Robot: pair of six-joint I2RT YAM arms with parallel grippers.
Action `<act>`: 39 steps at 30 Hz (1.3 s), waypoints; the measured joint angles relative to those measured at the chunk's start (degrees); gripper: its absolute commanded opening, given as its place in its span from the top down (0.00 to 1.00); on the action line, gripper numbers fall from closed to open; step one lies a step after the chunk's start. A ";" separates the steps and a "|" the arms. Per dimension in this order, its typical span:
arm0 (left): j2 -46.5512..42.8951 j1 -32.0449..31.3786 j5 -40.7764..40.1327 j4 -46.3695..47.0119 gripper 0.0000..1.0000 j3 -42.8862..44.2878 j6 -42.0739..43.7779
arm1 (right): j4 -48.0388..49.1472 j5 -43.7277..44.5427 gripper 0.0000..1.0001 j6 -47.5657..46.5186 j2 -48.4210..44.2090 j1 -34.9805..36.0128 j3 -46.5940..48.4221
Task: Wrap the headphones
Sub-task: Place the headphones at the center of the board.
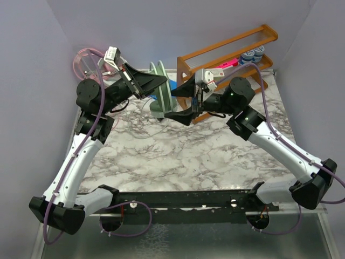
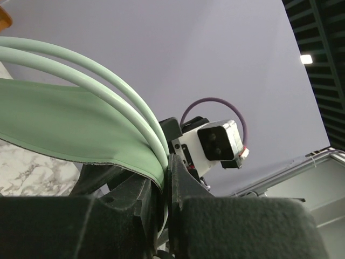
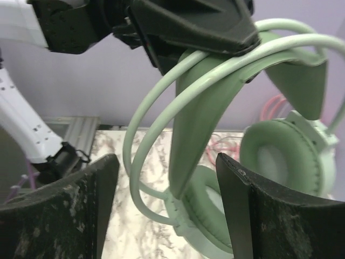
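The mint green headphones (image 1: 160, 100) hang above the back of the table. My left gripper (image 1: 153, 82) is shut on the top of their headband (image 2: 64, 124), with the two thin green wire arches pinched in the jaws (image 2: 168, 162). In the right wrist view the headband (image 3: 199, 118) hangs down between my right gripper's fingers (image 3: 70, 210), which stand wide apart and touch nothing. My right gripper (image 3: 167, 159) is open around the band, just above the ear cups (image 3: 285, 151). The green cable lies loose on the table.
Pink headphones (image 1: 86, 62) with a coiled pink cable lie at the back left corner. A wooden rack (image 1: 226, 59) holding small items stands at the back right. The marble table top (image 1: 183, 156) lies below, and purple walls close it in.
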 measured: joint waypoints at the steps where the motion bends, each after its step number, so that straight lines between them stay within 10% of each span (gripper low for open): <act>1: 0.04 -0.04 0.22 0.48 0.98 -0.07 -0.48 | 0.00 -0.92 0.37 0.28 0.24 0.00 0.00; 5: 0.31 -0.11 0.92 2.82 0.91 -0.70 -2.67 | 0.33 -3.80 0.67 1.84 0.66 0.02 -0.37; 10: 1.27 -0.09 1.92 5.29 0.32 -2.54 -4.72 | 1.38 -4.48 0.96 4.42 0.48 -0.09 -1.16; 15: 2.19 -0.11 2.67 6.99 0.01 -3.54 -4.90 | -1.36 -3.50 0.99 7.10 0.28 -0.04 -1.18; 39: -3.30 -0.68 -2.19 -26.88 0.01 -12.52 24.70 | -33.14 18.47 0.99 1.86 -3.85 0.39 -4.92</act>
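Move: The left hand already holds the headphones by the headband, and their middle hangs some 7 cm below it and a couple of cm back. From the open right hand the headphones' middle lies about 4 cm left and 3 cm ahead, roughly level. The marble board's middle is some 42 cm below the right hand and 10 ahead. The wooden rack stands about 25 cm ahead and 22 right, some 32 below. The blue folder lies about 28 ahead and 5 left, around 42 down. The right fingers close on the headband's hoops and pinch them below the left hand's grip, then the left fingers open wide and let go. Keeping hold, the right hand carries the headphones down about 14 cm towards the board, drifting some 5 cm right, its fingers dipping and swinging forward. The emptied left hand sinks about 18 cm beside them, rolling its left side up. ##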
